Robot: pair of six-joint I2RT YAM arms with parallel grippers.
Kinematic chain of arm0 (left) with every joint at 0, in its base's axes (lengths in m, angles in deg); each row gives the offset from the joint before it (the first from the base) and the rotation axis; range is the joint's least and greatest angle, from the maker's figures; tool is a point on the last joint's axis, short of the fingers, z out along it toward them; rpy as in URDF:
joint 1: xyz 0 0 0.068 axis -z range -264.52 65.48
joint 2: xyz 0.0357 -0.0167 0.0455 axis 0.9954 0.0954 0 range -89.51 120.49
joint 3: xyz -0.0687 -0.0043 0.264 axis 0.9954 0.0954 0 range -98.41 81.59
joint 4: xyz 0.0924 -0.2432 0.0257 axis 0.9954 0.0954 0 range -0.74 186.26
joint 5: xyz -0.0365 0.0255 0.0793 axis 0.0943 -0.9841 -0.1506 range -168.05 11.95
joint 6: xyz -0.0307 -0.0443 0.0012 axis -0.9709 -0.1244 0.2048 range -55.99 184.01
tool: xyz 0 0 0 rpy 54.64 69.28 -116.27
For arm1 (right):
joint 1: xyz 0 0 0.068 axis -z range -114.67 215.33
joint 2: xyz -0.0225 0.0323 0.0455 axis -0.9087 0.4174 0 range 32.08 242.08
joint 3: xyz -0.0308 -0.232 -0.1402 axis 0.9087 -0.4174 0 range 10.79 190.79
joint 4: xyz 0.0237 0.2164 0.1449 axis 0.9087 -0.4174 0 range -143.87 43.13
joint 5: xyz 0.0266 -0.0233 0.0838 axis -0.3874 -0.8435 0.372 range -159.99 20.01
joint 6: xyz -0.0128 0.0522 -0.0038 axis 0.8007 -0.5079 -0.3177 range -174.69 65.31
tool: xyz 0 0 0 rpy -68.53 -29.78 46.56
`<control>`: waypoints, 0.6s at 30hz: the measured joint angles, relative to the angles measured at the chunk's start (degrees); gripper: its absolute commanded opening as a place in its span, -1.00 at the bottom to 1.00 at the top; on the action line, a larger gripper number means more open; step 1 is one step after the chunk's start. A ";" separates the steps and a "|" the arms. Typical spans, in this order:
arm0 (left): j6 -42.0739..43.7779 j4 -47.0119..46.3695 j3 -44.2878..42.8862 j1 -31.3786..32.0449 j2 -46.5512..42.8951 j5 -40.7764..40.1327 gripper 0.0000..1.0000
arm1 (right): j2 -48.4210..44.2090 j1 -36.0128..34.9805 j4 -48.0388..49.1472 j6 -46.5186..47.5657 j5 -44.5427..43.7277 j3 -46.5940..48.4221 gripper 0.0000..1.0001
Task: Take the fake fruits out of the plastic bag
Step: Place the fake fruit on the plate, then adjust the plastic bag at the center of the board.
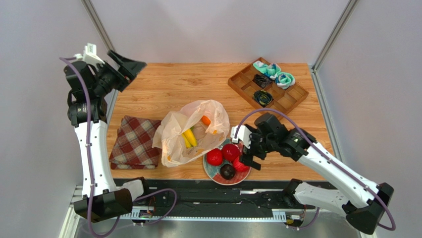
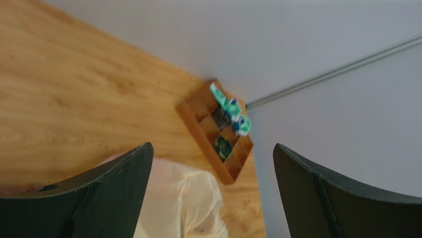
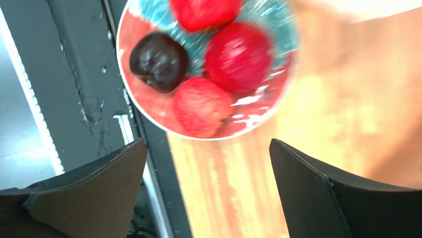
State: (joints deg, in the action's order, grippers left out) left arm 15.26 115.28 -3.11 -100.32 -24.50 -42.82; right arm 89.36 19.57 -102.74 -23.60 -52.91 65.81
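The plastic bag [image 1: 184, 130] lies crumpled at the table's middle, and its top edge shows in the left wrist view [image 2: 183, 198]. Yellow bananas [image 1: 189, 137] and an orange [image 1: 206, 120] show inside it. On the teal-and-red plate [image 1: 213, 174] sit two red round fruits [image 1: 214, 156], a red strawberry [image 1: 240, 165] and a dark round fruit [image 1: 227, 171]. My right gripper [image 1: 248, 154] hovers open at the plate's right edge, holding nothing. Its wrist view shows the plate [image 3: 143, 99], the strawberry [image 3: 202, 106] and the dark fruit [image 3: 158, 61] beyond the right gripper [image 3: 208, 193]. My left gripper [image 1: 130, 67] is raised at the far left, open and empty [image 2: 212, 148].
A red plaid cloth [image 1: 134, 142] lies left of the bag. A wooden compartment tray [image 1: 268, 85] with small items stands at the back right and shows in the left wrist view [image 2: 218, 131]. The table's near edge and a black rail [image 3: 84, 84] run right below the plate.
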 measured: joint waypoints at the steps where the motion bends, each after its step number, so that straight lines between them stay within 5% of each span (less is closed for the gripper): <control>1: 1.95 2.19 1.25 0.00 -0.02 1.20 0.98 | -0.76 0.20 -0.94 0.37 -0.48 1.84 1.00; 8: 19.21 18.93 8.72 0.00 -8.74 13.42 0.99 | -0.15 7.78 -2.75 -1.95 -3.74 7.69 1.00; 18: 40.85 42.38 20.65 2.27 -18.34 20.72 0.93 | 20.76 8.61 15.02 -14.69 -0.96 22.67 0.96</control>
State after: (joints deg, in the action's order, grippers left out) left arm 56.11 157.66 17.54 -98.04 -42.83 -22.10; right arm 110.12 28.18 -87.73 -38.29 -53.87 88.48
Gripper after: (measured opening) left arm 0.973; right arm 0.992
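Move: Below the left hand, the plastic bag's left rim lies about 15 cm back, 5 cm right and 33 cm down; the folded checked cloth is 14 cm back and 9 cm left, and the yellow fruit inside the bag some 12 cm back and 17 cm right. For the right hand the bag's right rim is about 14 cm ahead, 6 cm left and slightly lower; the plate's middle is level with that hand and 6 cm left, and the just-placed red fruit almost straight below. Leaving the plate empty, the right hand rises about 8 cm and swings some 14 cm forward, then also left, to above the bag's right rim. Meanwhile the left hand draws back nearly 18 cm and sinks about as much, drifting right, down towards the bag's left rim while turning clockwise some 30 degrees and tipping down. Both grippers stay wide open, touching nothing. ##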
